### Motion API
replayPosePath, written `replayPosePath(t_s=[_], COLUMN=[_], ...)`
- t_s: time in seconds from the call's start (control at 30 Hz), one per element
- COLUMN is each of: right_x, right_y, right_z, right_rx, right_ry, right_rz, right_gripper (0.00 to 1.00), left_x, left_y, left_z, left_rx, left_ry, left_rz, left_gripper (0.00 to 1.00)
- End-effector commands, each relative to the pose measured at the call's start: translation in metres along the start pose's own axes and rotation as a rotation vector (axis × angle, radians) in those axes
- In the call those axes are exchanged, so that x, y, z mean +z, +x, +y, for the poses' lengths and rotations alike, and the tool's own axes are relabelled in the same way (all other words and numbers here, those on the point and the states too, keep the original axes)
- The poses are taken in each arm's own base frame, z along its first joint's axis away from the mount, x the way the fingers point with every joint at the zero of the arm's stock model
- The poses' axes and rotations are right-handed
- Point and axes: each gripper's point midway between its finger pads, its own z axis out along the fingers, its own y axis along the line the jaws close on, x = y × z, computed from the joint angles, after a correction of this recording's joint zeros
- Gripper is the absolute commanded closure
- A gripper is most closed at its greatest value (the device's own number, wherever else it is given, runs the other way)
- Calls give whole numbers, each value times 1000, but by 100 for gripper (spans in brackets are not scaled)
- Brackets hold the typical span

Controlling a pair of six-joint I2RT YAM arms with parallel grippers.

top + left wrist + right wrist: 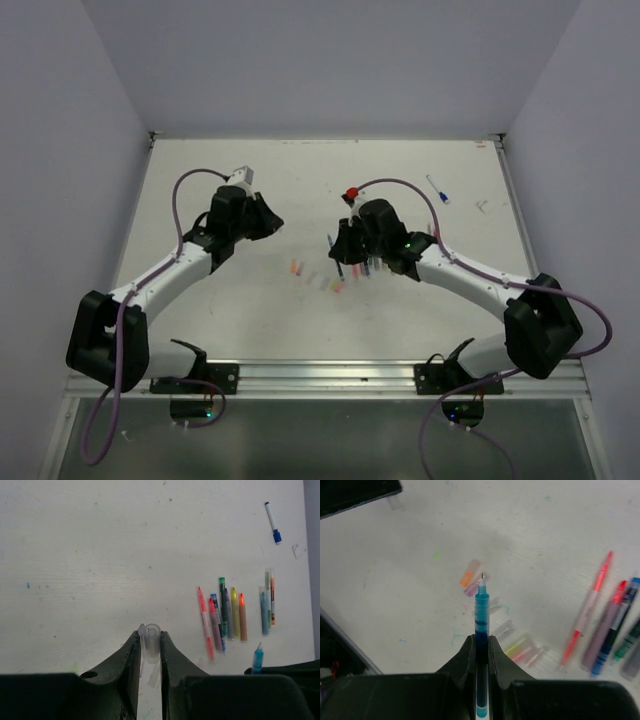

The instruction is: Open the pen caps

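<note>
My left gripper (149, 636) is shut on a clear pen cap (150, 644), which stands up between the fingertips above the table. My right gripper (481, 640) is shut on a blue pen (481, 605) whose bare tip points away from the wrist; that pen (257, 657) also shows at the lower right of the left wrist view. From above, the left gripper (266, 222) and right gripper (338, 246) face each other, well apart. Loose pen caps (520, 649), pink, yellow and clear, lie below the right gripper, with an orange one (467, 578) farther off. Several pens (223, 614) lie side by side.
A white marker with a blue cap (437, 188) lies alone near the far right of the white table (300, 170). Three more pens (267, 602) lie right of the row. Faint ink marks dot the surface. Walls close in the table's back and sides.
</note>
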Motion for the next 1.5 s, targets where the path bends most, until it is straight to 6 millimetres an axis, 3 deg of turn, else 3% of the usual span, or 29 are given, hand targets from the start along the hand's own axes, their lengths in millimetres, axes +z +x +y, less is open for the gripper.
replayPosePath(t_s=[0.0,0.23,0.3,0.5,0.7,0.97,1.27,1.47], right_x=[-18,-31,-32,-18,-14,-12,4,12], right_y=[-14,-11,-11,-9,-16,-16,-6,-2], right_z=[-54,-126,-135,-144,-167,-182,-181,-182], right_rx=[-3,66,76,78,73,95,114,124], right_ry=[272,533,552,570,656,689,645,636], right_rz=[-16,22,27,44,41,57,87,106], right_gripper=[100,100,100,100,100,100,100,100], left_x=[-1,15,20,32,36,41,44,42], left_y=[19,43,51,75,83,92,104,112], left_z=[27,34,34,33,33,42,51,59], left_rx=[71,79,82,89,103,111,105,103], left_ry=[-77,-40,-22,-10,-16,-36,-54,-69], left_rz=[34,81,103,159,177,199,224,236], left_gripper=[100,100,100,99,99,98,95,88])
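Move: The left hand holds a clear cap; the free spot at the left end of the cap row lies about 4 cm back, 2 cm right and 14 cm below, with the orange cap some 2 cm right of that spot and the purple cap another 2 cm along. The right hand holds the uncapped blue pen; from it the yellow pen lies about 5 cm ahead, 13 cm right and 13 cm below, between the purple pen, 2 cm left of it, and the orange pen, 3 cm right of it. Still pinching the blue pen, the right hand swings about 14 cm right and 8 cm forward while sinking some 10 cm over the yellow pen, turning clockwise so its fingers point more forward and more steeply down. The left hand keeps the clear cap and sinks about 13 cm, easing back 4 cm, to beside the orange cap, tipping slightly downward. Both grippers stay closed. ##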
